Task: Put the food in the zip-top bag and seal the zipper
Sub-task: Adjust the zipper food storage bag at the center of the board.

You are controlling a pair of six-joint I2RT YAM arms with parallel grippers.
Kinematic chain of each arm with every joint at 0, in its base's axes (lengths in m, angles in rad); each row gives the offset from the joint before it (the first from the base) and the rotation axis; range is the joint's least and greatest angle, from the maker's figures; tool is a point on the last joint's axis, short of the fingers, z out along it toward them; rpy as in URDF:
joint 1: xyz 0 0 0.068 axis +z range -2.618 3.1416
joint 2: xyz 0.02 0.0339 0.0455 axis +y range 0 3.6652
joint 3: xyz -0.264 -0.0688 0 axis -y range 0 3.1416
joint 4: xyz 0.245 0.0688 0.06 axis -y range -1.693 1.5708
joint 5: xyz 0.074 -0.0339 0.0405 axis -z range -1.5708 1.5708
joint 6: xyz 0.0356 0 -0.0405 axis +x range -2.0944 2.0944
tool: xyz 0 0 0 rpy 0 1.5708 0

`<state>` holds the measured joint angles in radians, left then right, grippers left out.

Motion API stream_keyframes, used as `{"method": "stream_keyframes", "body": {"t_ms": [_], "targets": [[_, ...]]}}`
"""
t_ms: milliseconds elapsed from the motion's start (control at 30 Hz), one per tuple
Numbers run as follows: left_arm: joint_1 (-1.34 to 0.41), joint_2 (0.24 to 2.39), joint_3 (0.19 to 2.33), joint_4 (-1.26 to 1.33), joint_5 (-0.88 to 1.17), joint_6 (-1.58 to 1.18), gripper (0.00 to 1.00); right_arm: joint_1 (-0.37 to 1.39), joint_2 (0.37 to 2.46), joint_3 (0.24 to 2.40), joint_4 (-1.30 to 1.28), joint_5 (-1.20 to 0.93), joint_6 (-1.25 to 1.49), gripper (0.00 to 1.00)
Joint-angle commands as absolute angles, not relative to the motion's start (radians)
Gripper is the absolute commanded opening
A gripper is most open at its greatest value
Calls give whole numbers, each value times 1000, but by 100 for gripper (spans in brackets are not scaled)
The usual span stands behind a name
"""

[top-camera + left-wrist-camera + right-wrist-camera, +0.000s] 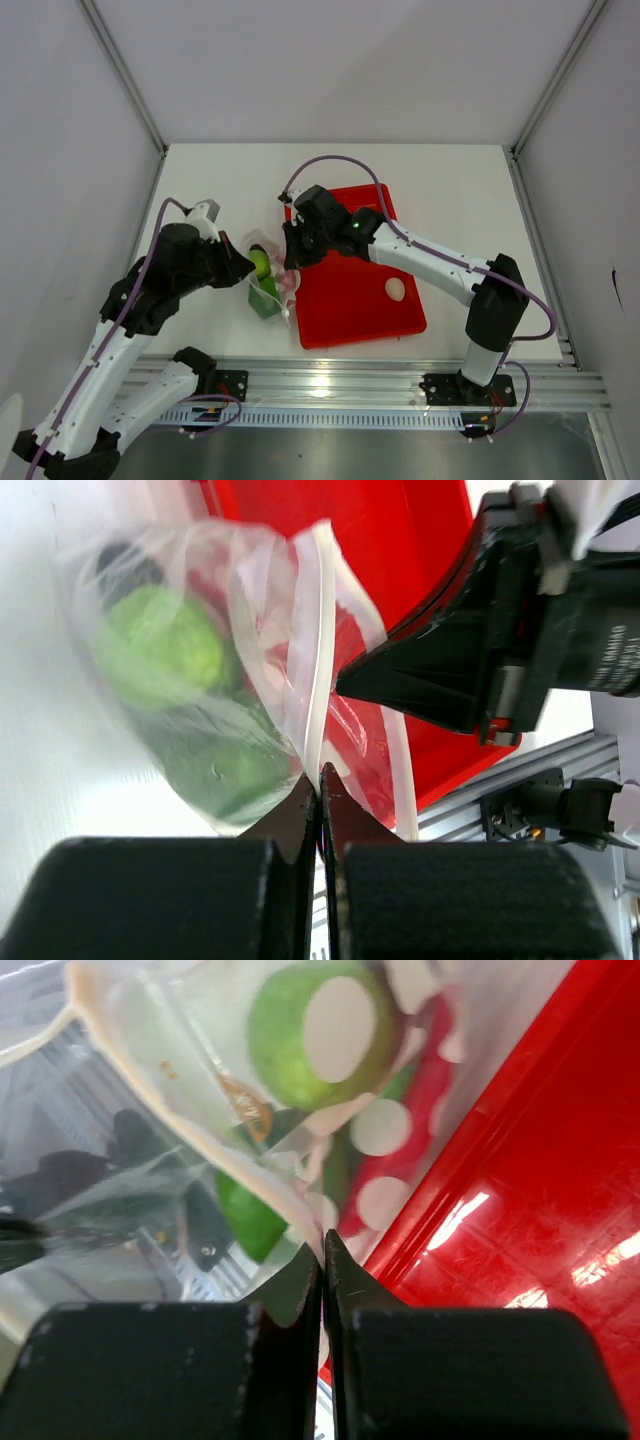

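Note:
The zip-top bag (270,290) hangs between my two grippers at the left edge of the red tray (350,310). Food shows through the plastic: a light green piece (261,264), a round green one (160,645), a darker green one (225,770) and a red one (425,1085). My left gripper (247,268) (320,772) is shut on the zipper (318,630) at one end of the bag's mouth. My right gripper (288,260) (322,1238) is shut on the zipper (276,1201) from the tray side. A white egg-like piece (395,289) lies on the tray, outside the bag.
The red tray's left edge sits right beside the bag. In the left wrist view, the right gripper's black fingers (400,675) point at the bag from the right. The aluminium rail (330,385) runs along the table's near edge.

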<state>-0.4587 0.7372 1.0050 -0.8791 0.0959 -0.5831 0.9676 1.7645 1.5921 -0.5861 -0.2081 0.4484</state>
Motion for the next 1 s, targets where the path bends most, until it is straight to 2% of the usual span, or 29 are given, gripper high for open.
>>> {"method": "stream_keyframes", "body": {"t_ms": [0,100,233,467,500,533,567,667,800,967], "targets": [[-462,747,1057,-859,80,-557,0,979,1741,1635,-612,-166,416,4],[-462,762,1034,-850,94,-561,1,985,1729,1649,-650,-126,399,14],[-462,762,1019,-825,107,-561,0,1005,1686,1672,-693,-40,354,35],[-460,776,1006,-810,115,-557,1,1063,1594,1752,-854,251,298,63],[-460,778,996,-808,120,-558,1,1066,1577,1744,-860,323,299,70],[-460,778,997,-807,120,-558,1,1066,1540,1730,-862,359,299,88],[-460,779,993,-805,121,-558,1,1060,1523,1691,-864,391,299,97],[-460,785,991,-798,129,-557,1,1002,1471,1608,-868,443,320,99],[-460,792,986,-789,137,-560,0,896,1443,1493,-861,387,347,99],[-460,793,980,-784,152,-565,0,887,1496,1437,-945,528,371,97]]}}
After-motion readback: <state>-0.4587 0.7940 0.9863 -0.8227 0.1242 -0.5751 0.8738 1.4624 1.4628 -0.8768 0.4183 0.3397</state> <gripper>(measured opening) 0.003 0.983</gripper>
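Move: Both my hands still pinch the zipper bag's rim. The egg is about 24 cm to my right hand's right, 5 cm back and 15 cm down; from my left hand it is some 32 cm right, 5 cm back. The bag's food-filled body lies about 5 cm left of my right hand and 4 cm right of my left, 1 cm back and 10 cm below both. The red tray's middle is 14 cm right of my right hand, level fore and aft, 16 cm down. I let go of the bag's rim with my right hand, opening the fingers wide. The hand rises some 9 cm, then swings about 18 cm right and 5 cm forward over the red tray, towards the egg, sinking again by 6 cm at the end while the wrist turns clockwise and the fingers swing from leftward to more forward. My left hand keeps its pinch, easing only a centimetre or so. ##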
